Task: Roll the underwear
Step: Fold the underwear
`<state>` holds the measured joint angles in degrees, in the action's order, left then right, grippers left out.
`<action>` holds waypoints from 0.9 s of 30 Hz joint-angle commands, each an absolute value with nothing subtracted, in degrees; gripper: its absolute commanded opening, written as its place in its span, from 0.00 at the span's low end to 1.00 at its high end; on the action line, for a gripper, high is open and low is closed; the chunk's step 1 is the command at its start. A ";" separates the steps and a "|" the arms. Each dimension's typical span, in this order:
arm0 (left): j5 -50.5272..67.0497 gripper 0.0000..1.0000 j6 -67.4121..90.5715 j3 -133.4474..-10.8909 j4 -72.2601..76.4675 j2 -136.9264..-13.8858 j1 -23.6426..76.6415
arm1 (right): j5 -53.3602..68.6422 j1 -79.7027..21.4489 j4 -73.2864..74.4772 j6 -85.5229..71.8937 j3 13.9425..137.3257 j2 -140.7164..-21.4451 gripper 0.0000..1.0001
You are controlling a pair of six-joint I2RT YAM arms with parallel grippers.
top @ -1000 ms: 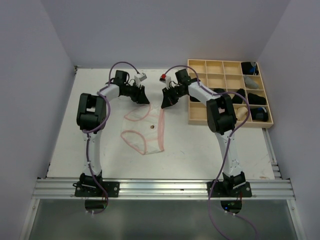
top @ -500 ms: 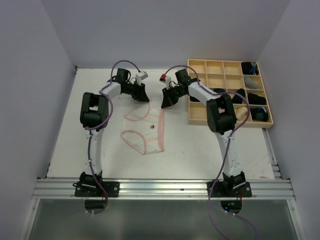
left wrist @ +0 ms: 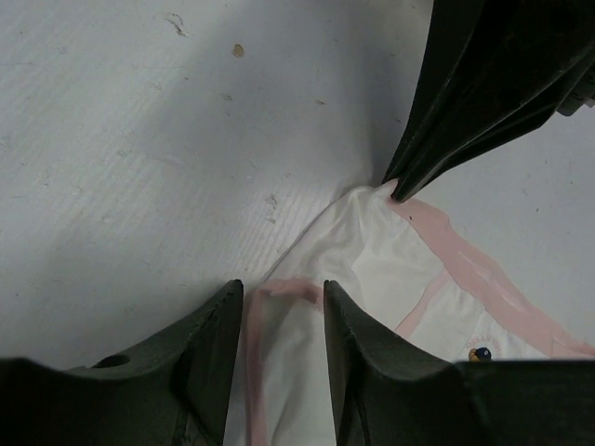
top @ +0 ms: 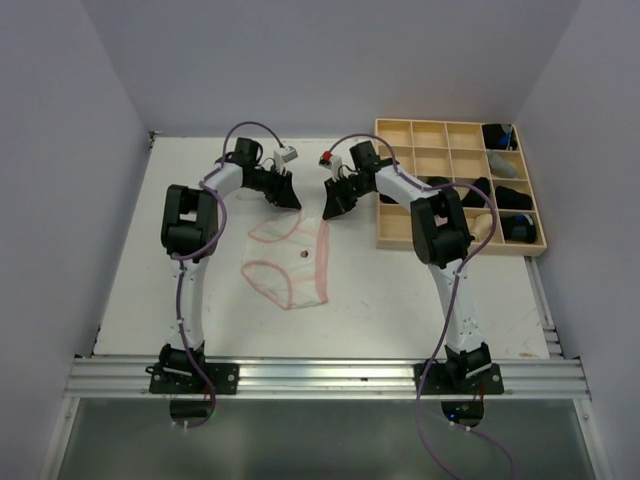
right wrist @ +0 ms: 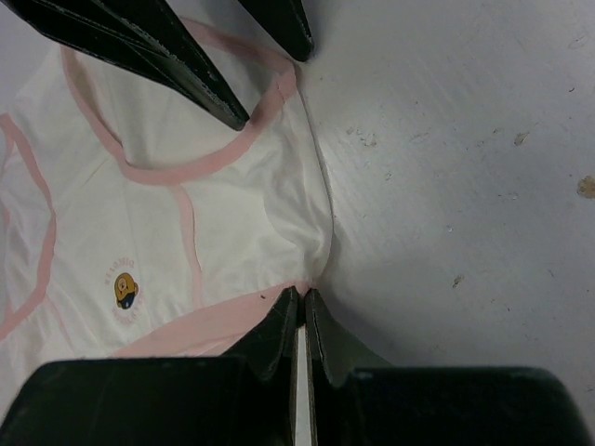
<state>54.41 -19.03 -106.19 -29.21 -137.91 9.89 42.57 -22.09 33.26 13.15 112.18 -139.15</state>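
Observation:
A whitish underwear (top: 290,262) with pink edging lies flat on the white table, a small emblem on its front (right wrist: 125,290). My left gripper (top: 289,199) is at its far left corner. In the left wrist view its jaws (left wrist: 282,286) stand open, with the pink-edged corner (left wrist: 288,290) lying between them. My right gripper (top: 334,207) is at the far right corner, shut on the pink waistband (right wrist: 301,294). The cloth (right wrist: 307,223) puckers just ahead of its tips. Each wrist view shows the other gripper close by.
A pale wooden grid tray (top: 400,232) stands at the back right, beside the right arm. Several black rolls (top: 505,198) sit in its right-hand compartments. The enclosure's walls close in on the left, right and back.
The left arm's elbow has shifted slightly right and its gripper has edged along the far corner. The right gripper holds the same corner. The cloth has barely moved.

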 commanded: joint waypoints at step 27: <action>54.58 0.00 -20.46 -93.29 -22.94 -120.35 7.38 | 47.19 -21.44 30.59 11.86 110.76 -128.42 0.00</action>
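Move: Just below the left hand's open fingers, about 1 cm down and 1 cm nearer the base, lies the far leg-hole corner, pink-hemmed. From this hand, the waistband corner is some 5 cm right and 2 cm nearer, and the bear print about 10 cm nearer and 1 cm right. The right hand already pinches that waistband corner; from it, the leg-hole corner is roughly 5 cm left and 1 cm farther out, the bear print about 8 cm nearer and 4 cm left. Pinching shut on the pink-hemmed leg-hole corner, the left fingers sink a little under 1 cm, then carry it left about 2.5 cm, away from the right hand, and up some 3 cm. The right hand keeps its pinch on the waistband corner, eases about 1 cm forward, then rises to about 3 cm above its start. ##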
